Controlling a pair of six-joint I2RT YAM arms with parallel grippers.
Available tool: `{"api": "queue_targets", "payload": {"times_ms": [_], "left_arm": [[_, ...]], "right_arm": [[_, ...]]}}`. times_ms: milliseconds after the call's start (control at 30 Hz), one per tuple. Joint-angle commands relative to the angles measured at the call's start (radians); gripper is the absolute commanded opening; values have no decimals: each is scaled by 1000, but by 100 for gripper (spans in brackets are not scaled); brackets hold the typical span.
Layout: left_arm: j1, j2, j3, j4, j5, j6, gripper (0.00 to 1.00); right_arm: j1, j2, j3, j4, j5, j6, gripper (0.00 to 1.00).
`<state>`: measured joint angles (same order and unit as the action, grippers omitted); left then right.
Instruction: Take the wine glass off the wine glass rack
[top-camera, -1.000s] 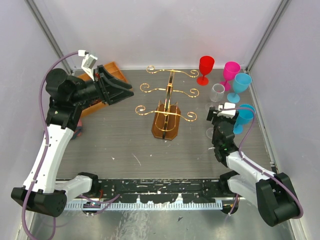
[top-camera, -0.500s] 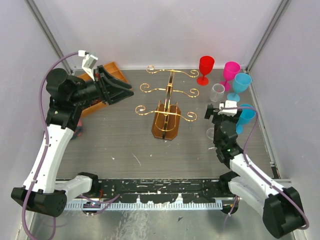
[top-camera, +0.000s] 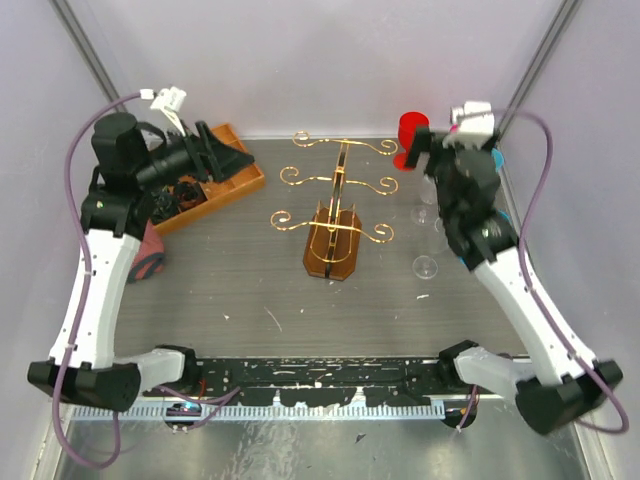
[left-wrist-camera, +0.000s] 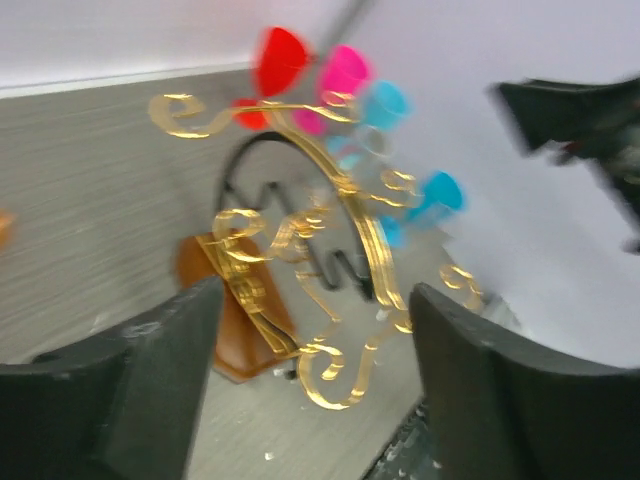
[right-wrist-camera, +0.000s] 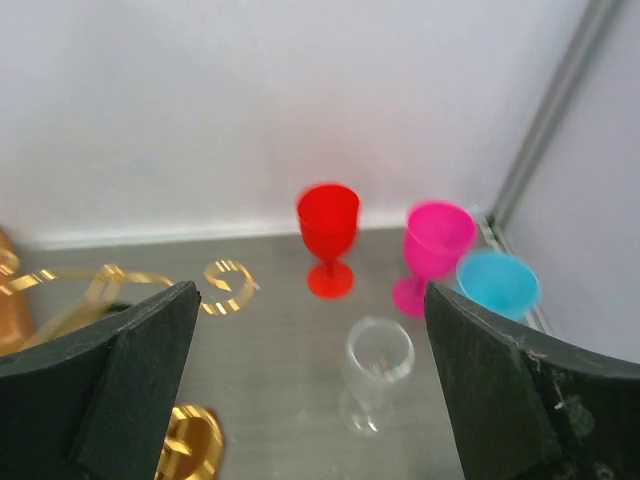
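Observation:
The gold wire wine glass rack (top-camera: 335, 215) stands on its amber-brown base at mid table; no glass shows on its scroll arms. It fills the left wrist view (left-wrist-camera: 340, 250). My left gripper (top-camera: 240, 162) is open and empty, raised to the left of the rack and facing it. My right gripper (top-camera: 440, 160) is open and empty, raised over the glasses at the back right. In the right wrist view a clear wine glass (right-wrist-camera: 378, 365) stands upright on the table, with a red (right-wrist-camera: 328, 235), a pink (right-wrist-camera: 435, 245) and a blue glass (right-wrist-camera: 497, 285) behind it.
An orange-brown compartmented tray (top-camera: 215, 185) lies at the back left under the left arm. A dark red object (top-camera: 145, 255) sits by the left wall. A clear round glass foot (top-camera: 427, 267) shows on the table right of the rack. Walls close in on three sides.
My right arm has risen from low near the blue glass and swung back over the glasses at the back right. My left gripper has drawn back a little to the left.

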<state>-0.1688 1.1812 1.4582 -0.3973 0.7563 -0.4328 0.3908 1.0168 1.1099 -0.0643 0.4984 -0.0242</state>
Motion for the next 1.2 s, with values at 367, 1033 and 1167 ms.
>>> {"api": "queue_targets", "payload": {"times_ms": [367, 1033, 1167], "left_arm": [[92, 197, 311, -636, -632, 77, 98], [92, 172, 257, -578, -536, 66, 98], [92, 162, 262, -573, -526, 61, 98]], "right_arm": [[-126, 395, 604, -408, -393, 155, 100], [-178, 412, 584, -412, -423, 181, 100], [-177, 411, 588, -413, -422, 182, 100]]}}
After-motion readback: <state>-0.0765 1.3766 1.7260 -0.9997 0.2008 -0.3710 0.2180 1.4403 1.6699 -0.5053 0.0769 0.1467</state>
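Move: No glass is left on the rack, and both hands are empty. The near clear glass, put down last, stands 2 cm behind the right hand, 4 cm to its right and some 30 below. The red glass is about 33 cm ahead of this hand; the rack lies 23 left, 3 ahead. From the left hand, that clear glass is roughly 38 cm right and 3 ahead, while the rack is 13 right, 8 ahead. Touching nothing, the right hand heads forward about 7.5 cm and a little left, above and towards the red glass, rising some 4 cm and sinking back while its open fingers tip down and turn slightly left. The left hand draws leftward from the rack, down and somewhat forward, opens fully and swings roughly 35 degrees counter-clockwise, fingers tipping down. Both then stay nearly still. ##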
